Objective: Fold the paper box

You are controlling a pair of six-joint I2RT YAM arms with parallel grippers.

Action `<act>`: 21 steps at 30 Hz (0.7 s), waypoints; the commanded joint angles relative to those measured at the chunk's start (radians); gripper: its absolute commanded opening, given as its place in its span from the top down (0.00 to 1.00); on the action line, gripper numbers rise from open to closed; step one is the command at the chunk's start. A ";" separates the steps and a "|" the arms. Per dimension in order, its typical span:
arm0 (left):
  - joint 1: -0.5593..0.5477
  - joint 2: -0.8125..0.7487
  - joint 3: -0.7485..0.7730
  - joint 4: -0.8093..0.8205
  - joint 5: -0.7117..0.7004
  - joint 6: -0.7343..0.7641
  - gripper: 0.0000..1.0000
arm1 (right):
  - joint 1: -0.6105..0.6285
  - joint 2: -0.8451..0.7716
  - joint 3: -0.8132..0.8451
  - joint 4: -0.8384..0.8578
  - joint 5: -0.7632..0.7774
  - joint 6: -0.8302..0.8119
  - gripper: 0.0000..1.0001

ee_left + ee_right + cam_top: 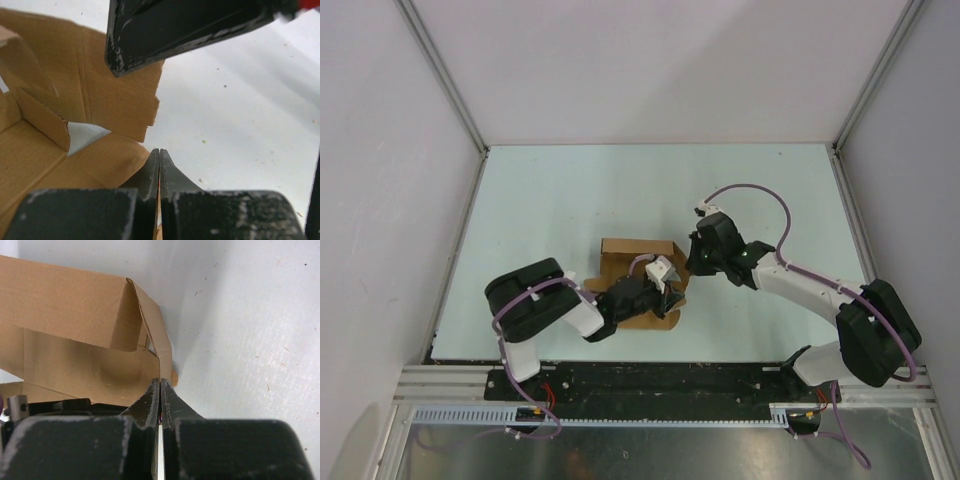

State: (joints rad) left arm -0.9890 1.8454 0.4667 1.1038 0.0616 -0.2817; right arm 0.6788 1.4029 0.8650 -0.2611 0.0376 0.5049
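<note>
The paper box [620,260] is a brown, partly folded cardboard sheet lying mid-table between the two arms. In the left wrist view the paper box [100,85] spreads to the left with flaps raised. My left gripper [159,152] is shut at its right edge, with cardboard lying under the left finger. A dark finger of my right gripper [175,30] hangs above. In the right wrist view a folded wall of the paper box [65,305] stands ahead, and my right gripper [160,381] is shut with its tips touching the lower end of a narrow upright flap. From above, the left gripper [672,293] and right gripper [692,262] sit close together.
The pale table [570,190] is enclosed by white walls at the back and both sides. A metal rail [660,385] with the arm bases runs along the near edge. A purple cable [760,195] loops above the right arm.
</note>
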 commanded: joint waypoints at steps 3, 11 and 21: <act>-0.002 -0.098 -0.025 0.037 0.079 -0.020 1.00 | 0.021 0.013 0.054 0.011 0.048 0.006 1.00; -0.004 -0.191 -0.054 0.042 0.109 -0.022 1.00 | 0.048 0.025 0.058 0.016 0.070 0.015 1.00; 0.019 -0.649 -0.230 -0.221 -0.112 -0.092 1.00 | 0.062 0.027 0.080 -0.003 0.093 0.000 1.00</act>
State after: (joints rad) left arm -0.9833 1.4147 0.2981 1.0279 0.0921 -0.3134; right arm 0.7296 1.4242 0.8948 -0.2726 0.1009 0.5049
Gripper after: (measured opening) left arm 0.003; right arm 0.011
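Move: The box's end flap is already in the right fingers by its near corner, its middle some 3 cm ahead, 2 cm left and slightly below that hand. The box's far wall stands about 5 cm ahead and 11 cm left of the right hand, 3 cm lower. The left hand is low at the near panel's right end: the panel's middle lies 7 cm to its left, level fore and aft, 2 cm below; the end flap is about 11 cm ahead, 2 cm right and 4 cm above. The end flap stays pinched in the right fingers, which ease it only about 1 cm left, towards the box's middle, at the same height. From the near panel the shut left hand backs away, rising some 8 cm, at first drawing slightly back and then swinging about 4 cm left as it climbs faster, its fingertips tilting up roughly 10 degrees. ##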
